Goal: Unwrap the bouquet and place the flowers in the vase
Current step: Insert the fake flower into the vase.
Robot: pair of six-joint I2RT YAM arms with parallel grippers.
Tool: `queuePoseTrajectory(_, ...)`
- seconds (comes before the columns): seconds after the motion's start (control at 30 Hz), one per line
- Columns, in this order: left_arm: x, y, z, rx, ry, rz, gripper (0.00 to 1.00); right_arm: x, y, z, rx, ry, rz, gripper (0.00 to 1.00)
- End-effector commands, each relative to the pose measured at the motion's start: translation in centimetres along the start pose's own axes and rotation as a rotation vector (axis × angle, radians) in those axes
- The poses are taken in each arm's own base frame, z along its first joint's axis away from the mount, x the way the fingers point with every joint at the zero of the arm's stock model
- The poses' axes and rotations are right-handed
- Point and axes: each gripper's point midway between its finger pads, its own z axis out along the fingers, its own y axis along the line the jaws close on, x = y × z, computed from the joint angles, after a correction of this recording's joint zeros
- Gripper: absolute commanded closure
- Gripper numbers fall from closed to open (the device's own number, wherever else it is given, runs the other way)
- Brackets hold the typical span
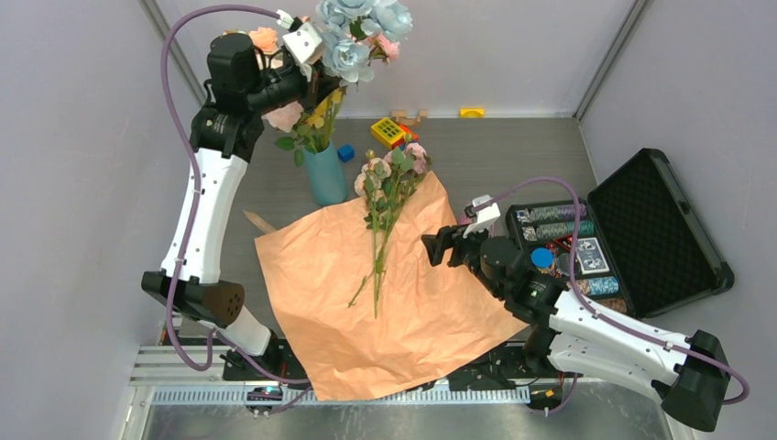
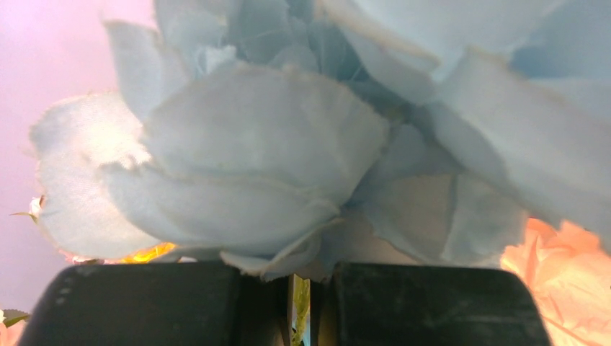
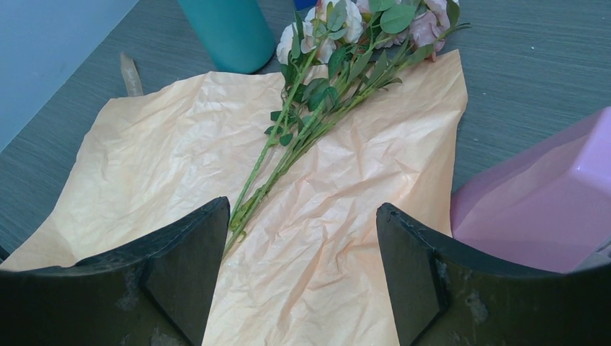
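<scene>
The bouquet's tan-orange paper [image 1: 403, 302] lies spread flat on the table, unwrapped. A few pink and white flowers [image 1: 389, 183] on green stems rest across its far part, also seen in the right wrist view as flowers [image 3: 339, 43]. My left gripper [image 1: 319, 87] is raised at the back, shut on the stems of a bunch with pale-blue blooms [image 1: 357, 32], held over the teal vase [image 1: 325, 174]. In its own view the left gripper [image 2: 302, 277] pinches a green stem under the blue petals [image 2: 266, 144]. My right gripper [image 1: 434, 246] hangs open over the paper's right side, empty [image 3: 302, 209].
An open black case [image 1: 655, 229] with poker chips stands at the right. A pink box [image 3: 537, 198] sits just right of the paper. Small toy blocks [image 1: 388, 131] lie behind the flowers. A tan ribbon strip [image 1: 258, 221] lies left of the paper, near the vase [image 3: 230, 29].
</scene>
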Motion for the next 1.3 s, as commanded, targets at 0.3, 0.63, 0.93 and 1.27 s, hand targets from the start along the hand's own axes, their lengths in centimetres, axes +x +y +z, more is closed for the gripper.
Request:
queuePoseTrajectory(0.3,1.9,1.3,0.7,-0.019,-0.038,-0.015,1.00,-1.2,0.5,0.3,-0.024,-0.050,0.050,0.21)
queuePoseTrajectory(0.63,4.8,1.7,1.1,-0.031,-0.023,-0.074,1.00,-1.1,0.5,0.6,-0.025,-0.045,0.050,0.21)
queuePoseTrajectory(0.93,7.7,1.3,1.2,-0.038,0.003,-0.124,1.00,-0.9,0.6,0.7,-0.031,-0.040,0.056,0.21)
queuePoseTrajectory(1.27,10.6,1.4,1.3,-0.065,0.034,-0.181,1.00,-0.7,0.7,0.6,-0.037,-0.036,0.062,0.21)
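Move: The left hand, gripping the blue flower's stem just below its blooms, is high over the near side of the vase. The vase's middle is some 8 cm ahead, about 4 cm left and roughly 36 cm below. The small blue block lies about 20 cm ahead, straight below otherwise, at table level; the loose flowers on the paper are about 10 cm right and level with the hand. From the idle right hand the vase is about 24 cm ahead, 22 cm left and 9 cm lower. Keeping the blue flower's stem pinched in its nearly shut fingers, the left hand sinks about 11 cm towards the vase, easing some 5 cm forward as it lowers the stem into line with the mouth. The wrist tips forward about 10 degrees on the way, and the grip doesn't change. ##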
